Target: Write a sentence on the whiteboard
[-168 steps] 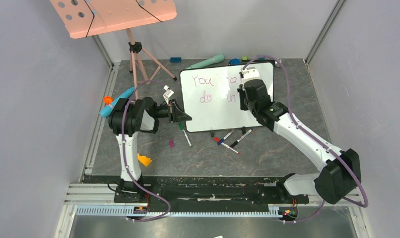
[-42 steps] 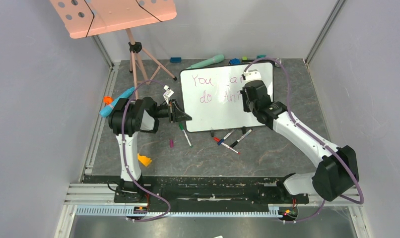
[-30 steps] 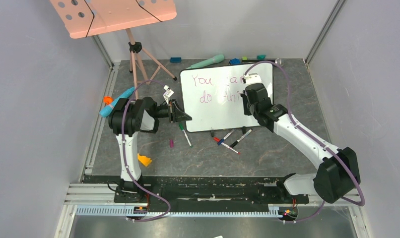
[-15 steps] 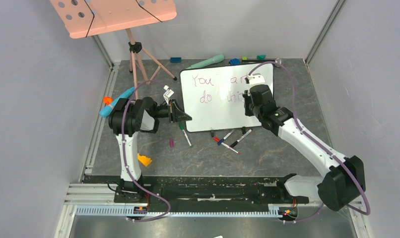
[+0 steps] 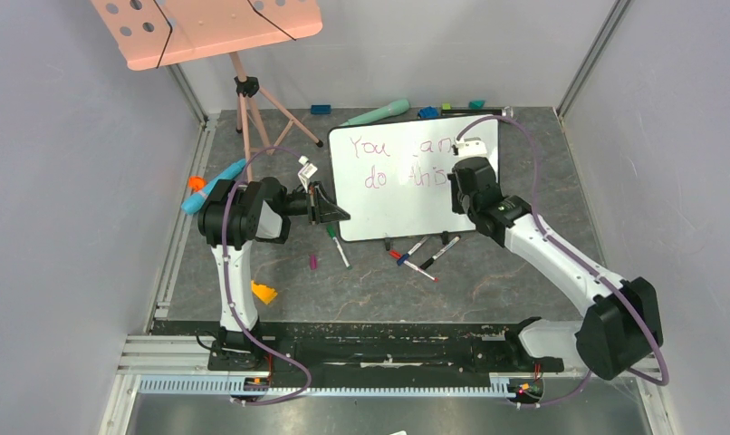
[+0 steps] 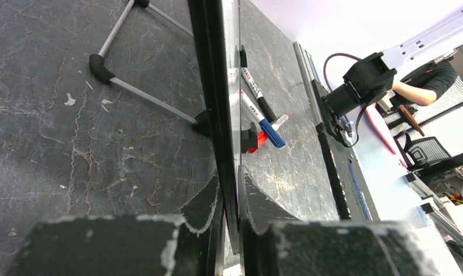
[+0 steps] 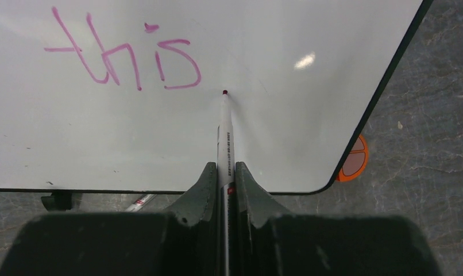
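Observation:
The whiteboard (image 5: 393, 204) sits at mid table, and my left gripper (image 5: 337, 214) is shut on its left edge. In the left wrist view the dark frame (image 6: 215, 86) runs edge-on between the left gripper (image 6: 232, 192) fingers. The sentence reads in magenta "You" (image 5: 365, 147) on the top line, with "do" and "this" (image 5: 427, 177) below; my right arm hides part of the top line. My right gripper (image 7: 224, 172) is shut on a white marker (image 7: 224, 132). Its red tip hovers just off the board, right of "this" (image 7: 123, 60).
A pink perforated board on a tripod (image 5: 207, 32) stands at the back left. Several loose markers (image 5: 425, 254) lie in front of the whiteboard, and a green-capped one (image 5: 337, 243) lies near my left gripper. Teal objects (image 5: 215, 186) and an orange piece (image 5: 264, 293) lie left.
My right gripper has moved rightward along the lower line with the marker, and the word "this" now stands complete. The left arm and the whiteboard have not moved.

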Robot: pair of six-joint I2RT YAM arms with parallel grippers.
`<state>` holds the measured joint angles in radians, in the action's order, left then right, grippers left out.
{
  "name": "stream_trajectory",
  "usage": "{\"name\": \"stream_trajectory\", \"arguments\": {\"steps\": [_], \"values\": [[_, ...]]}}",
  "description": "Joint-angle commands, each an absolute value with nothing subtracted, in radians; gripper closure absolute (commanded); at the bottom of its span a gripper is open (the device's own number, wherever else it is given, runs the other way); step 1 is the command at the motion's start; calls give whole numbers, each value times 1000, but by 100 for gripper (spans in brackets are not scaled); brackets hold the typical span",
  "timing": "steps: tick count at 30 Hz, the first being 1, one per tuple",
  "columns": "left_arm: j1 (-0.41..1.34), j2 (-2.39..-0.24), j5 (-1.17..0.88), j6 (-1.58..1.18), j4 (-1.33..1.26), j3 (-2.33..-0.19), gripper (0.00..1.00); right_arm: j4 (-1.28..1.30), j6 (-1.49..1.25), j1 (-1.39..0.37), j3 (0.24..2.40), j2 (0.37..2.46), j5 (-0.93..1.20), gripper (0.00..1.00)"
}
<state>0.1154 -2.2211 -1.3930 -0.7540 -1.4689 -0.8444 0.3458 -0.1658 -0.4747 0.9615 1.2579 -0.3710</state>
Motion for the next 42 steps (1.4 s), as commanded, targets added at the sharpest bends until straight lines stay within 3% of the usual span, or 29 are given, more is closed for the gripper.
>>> {"name": "stream_trajectory", "arguments": {"steps": [1, 8, 15, 21, 30, 37, 42], "values": [[115, -2238, -1395, -692, -1557, -858, 98, 326, -186, -459, 999, 1313, -399, 100], [115, -2239, -1391, -693, -1557, -861, 98, 344, -194, -457, 957, 1261, -430, 100], [115, -2239, -1400, -694, -1557, -862, 98, 362, -202, -457, 947, 1106, -328, 100], [115, -2226, -1393, -695, -1557, -853, 88, 379, -193, -457, 932, 1019, -314, 100], [114, -2205, -1381, -677, -1557, -837, 58, 384, -181, -457, 902, 1010, -307, 100], [115, -2177, -1384, -683, -1557, -826, 23, 383, -175, -457, 904, 1010, -300, 100], [112, -2138, -1363, -660, -1557, -787, 18, 381, -173, -457, 908, 996, -298, 100]]}}
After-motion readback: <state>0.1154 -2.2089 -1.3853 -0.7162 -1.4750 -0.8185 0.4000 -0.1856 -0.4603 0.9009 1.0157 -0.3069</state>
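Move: The right hand holds a marker pointing forward and down. The bare spot its tip is about to meet lies some 6 cm ahead of the hand, level sideways and 5 cm below. The word "this" ends just left of that spot, its middle about 6 cm left of it and 1 cm farther; the board's right edge is roughly 8 cm right of it. The left hand pinches the board's lower left edge; from there the spot is 7 cm ahead, 24 cm right and 5 cm higher, and the green marker about 6 cm back and 5 cm below. The marker tip drops about 1.5 cm onto the bare board just right of "this" and makes a tiny stroke back and to the right, then the right hand lifts up and back about 7 cm, fingers tipping up some 10 degrees, before sinking 2 cm and hovering, its grip kept. As it lifts, the left hand, staying in place, opens wide and lets go of the board's edge. ##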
